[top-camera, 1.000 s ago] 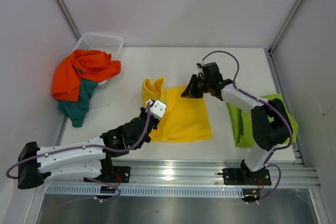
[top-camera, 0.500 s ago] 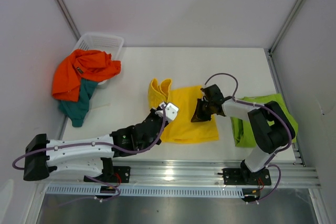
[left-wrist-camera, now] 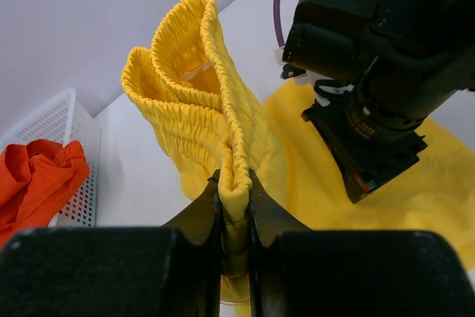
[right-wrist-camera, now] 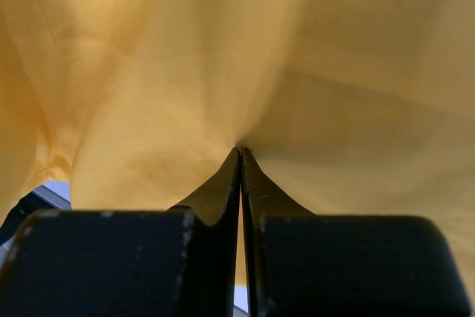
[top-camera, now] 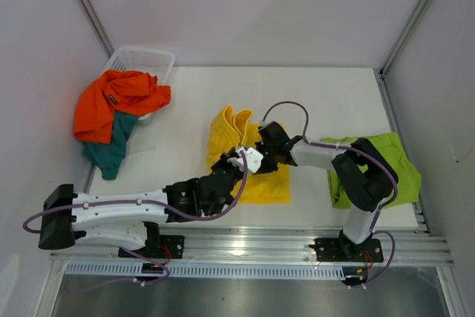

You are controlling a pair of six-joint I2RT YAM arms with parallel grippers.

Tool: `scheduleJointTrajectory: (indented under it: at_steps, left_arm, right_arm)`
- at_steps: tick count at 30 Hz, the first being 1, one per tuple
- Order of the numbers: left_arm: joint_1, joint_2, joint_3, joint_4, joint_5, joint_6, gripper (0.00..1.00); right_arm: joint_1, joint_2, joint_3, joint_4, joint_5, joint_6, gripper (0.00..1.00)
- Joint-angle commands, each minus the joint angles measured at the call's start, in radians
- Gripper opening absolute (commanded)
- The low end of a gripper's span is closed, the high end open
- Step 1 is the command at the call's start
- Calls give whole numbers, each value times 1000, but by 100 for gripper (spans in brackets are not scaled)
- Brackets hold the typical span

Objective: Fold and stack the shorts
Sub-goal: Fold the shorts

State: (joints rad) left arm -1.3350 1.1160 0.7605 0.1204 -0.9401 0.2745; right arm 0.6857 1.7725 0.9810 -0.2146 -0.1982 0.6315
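The yellow shorts (top-camera: 271,185) lie half folded at the table's middle, their ruffled waistband (top-camera: 230,128) raised. My left gripper (top-camera: 236,162) is shut on the waistband, which shows pinched between its fingers in the left wrist view (left-wrist-camera: 234,183). My right gripper (top-camera: 266,152) is shut on the yellow cloth, which fills the right wrist view (right-wrist-camera: 185,57). The two grippers are close together over the shorts. The lime green shorts (top-camera: 386,161) lie at the right. The orange shorts (top-camera: 115,102) and the teal shorts (top-camera: 111,146) hang over the basket's side at the left.
A white mesh basket (top-camera: 152,59) stands at the back left, also in the left wrist view (left-wrist-camera: 70,154). Grey walls and metal frame posts bound the table. A metal rail (top-camera: 245,246) runs along the near edge.
My right gripper has moved down and toward me. My left gripper has moved right with the waistband. The shorts have become narrower.
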Motion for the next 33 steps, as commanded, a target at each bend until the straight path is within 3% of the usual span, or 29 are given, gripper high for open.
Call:
scheduleJointTrajectory:
  at_steps: [1, 8, 21, 33]
  left_arm:
    - [-10, -70, 16, 24, -42, 22, 0]
    - [-26, -99, -24, 31, -65, 38, 0]
    - [-24, 71, -30, 111, -71, 42, 0]
    - [-26, 264, 132, 56, -107, 16, 0]
  right_arm:
    - [44, 89, 51, -19, 48, 26, 2]
    - [40, 70, 94, 18, -13, 57, 0]
    - [-89, -251, 28, -2, -46, 131, 4]
    - [-296, -353, -117, -91, -10, 11, 4]
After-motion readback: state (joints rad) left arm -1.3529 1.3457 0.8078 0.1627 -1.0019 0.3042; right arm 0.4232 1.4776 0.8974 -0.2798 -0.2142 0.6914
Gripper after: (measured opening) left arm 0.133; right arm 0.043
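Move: My left hand still grips the gathered waistband of the yellow shorts; the middle of their lying part is about 23 cm below, 7 cm ahead and 4 cm to its right. From my right hand, low at the cloth, that middle is some 2 cm ahead, 3 cm left and 1 cm down; the shorts' right edge lies about 10 cm right, level ahead, and the folded green garment some 37 cm right and 1 cm back. With its fingertips nearly shut and low at the yellow cloth, I sweep my right hand about 3 cm farther left, lift it clear by some 11 cm while reaching a little forward, then swing it right and partly down towards the shorts' right edge, turning clockwise. My left hand keeps its grip, rises briefly, then lowers about 6 cm and eases right, rolling some 10 degrees. ##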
